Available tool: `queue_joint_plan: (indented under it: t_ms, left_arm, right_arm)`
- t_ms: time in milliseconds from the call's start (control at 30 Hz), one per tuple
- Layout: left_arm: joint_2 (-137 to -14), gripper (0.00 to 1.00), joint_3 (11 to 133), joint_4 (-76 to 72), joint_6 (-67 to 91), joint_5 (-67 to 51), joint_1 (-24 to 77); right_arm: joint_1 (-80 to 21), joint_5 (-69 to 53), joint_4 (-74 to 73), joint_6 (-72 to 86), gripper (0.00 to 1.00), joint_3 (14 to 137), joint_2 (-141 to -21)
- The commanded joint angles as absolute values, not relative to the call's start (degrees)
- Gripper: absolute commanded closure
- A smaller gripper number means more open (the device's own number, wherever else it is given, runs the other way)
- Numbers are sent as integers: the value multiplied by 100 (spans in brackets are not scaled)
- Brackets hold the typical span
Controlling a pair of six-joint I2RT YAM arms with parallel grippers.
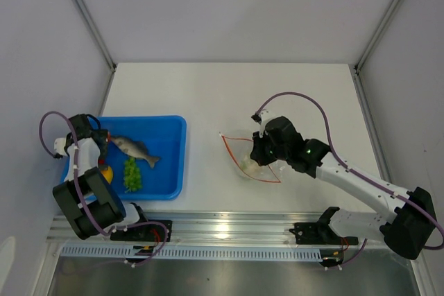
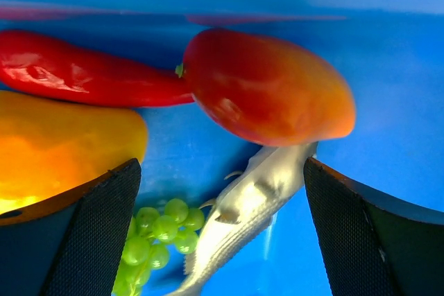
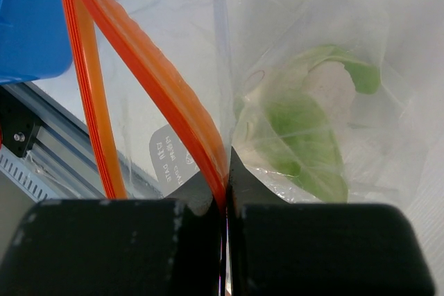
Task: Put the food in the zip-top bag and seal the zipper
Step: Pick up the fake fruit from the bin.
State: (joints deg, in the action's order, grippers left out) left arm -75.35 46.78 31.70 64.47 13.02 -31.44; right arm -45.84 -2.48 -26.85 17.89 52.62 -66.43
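Note:
The food lies in a blue tray [image 1: 166, 171]. In the left wrist view I see a red chili [image 2: 76, 74], a red-orange fruit [image 2: 267, 88], a yellow piece [image 2: 62, 147], green grapes [image 2: 156, 237] and a grey fish [image 2: 250, 206]. My left gripper [image 2: 220, 175] hangs open just above them, over the tray's left end [image 1: 103, 145], holding nothing. The clear zip-top bag [image 1: 244, 154] lies mid-table with its mouth open. My right gripper [image 3: 225, 192] is shut on the bag's red zipper [image 3: 159, 88], holding one lip up. A white cauliflower with green leaves [image 3: 312, 116] sits inside the bag.
The blue tray [image 3: 28, 25] stands left of the bag with bare white table between them. A metal rail [image 1: 229, 230] runs along the near edge. Grey walls close in the table at the back and sides.

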Motion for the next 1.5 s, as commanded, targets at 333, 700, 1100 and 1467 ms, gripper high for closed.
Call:
queue_joint_plan:
  t_ms: [333,700,1100,1467]
  left_arm:
    - [-7953,0,4913,2636,7215,835,-3708]
    - [-8218,1,5071,2505,7217,1116,-3726]
    - [-8366,0,5449,2689,6680,1538,-3727]
    - [-8754,1,5256,2444,6539,1125,-3402]
  right_arm:
    - [-4483,-615,-2540,1714,100,5264,-6653]
    - [-4456,-967,-2927,1758,100,5563,-6882]
    - [-4456,-1072,-2945,1942,100,5651,-7057]
    - [-4456,-1099,-2927,1995,100,5810,-7225]
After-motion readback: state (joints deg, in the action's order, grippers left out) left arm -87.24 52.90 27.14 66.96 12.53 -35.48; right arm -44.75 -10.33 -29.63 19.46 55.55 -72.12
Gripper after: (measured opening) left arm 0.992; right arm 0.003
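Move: Inside the bin the left hand hangs open; the mango lies roughly 2 cm ahead of it, 3 cm to its left and 4 cm lower. The red chili is some 6 cm back and 4 cm left, the fish's middle about 8 cm right and 2 cm back, and the bin's left rim about 6 cm to the left at its own height. From the right hand, the mango is about 55 cm left, 6 cm ahead and 13 cm below. Reaching about 5 cm left and 2 cm forward over the mango, with a small dip and rise on the way, the left hand works up to the bin's left wall and bears on it, then eases back right by 1 cm while sinking nearly 2 cm. Its fingers stay wide open. The right hand keeps its pinch on the bag's orange zipper edge, drifting about 2 cm left, down and back as it tips downward. ##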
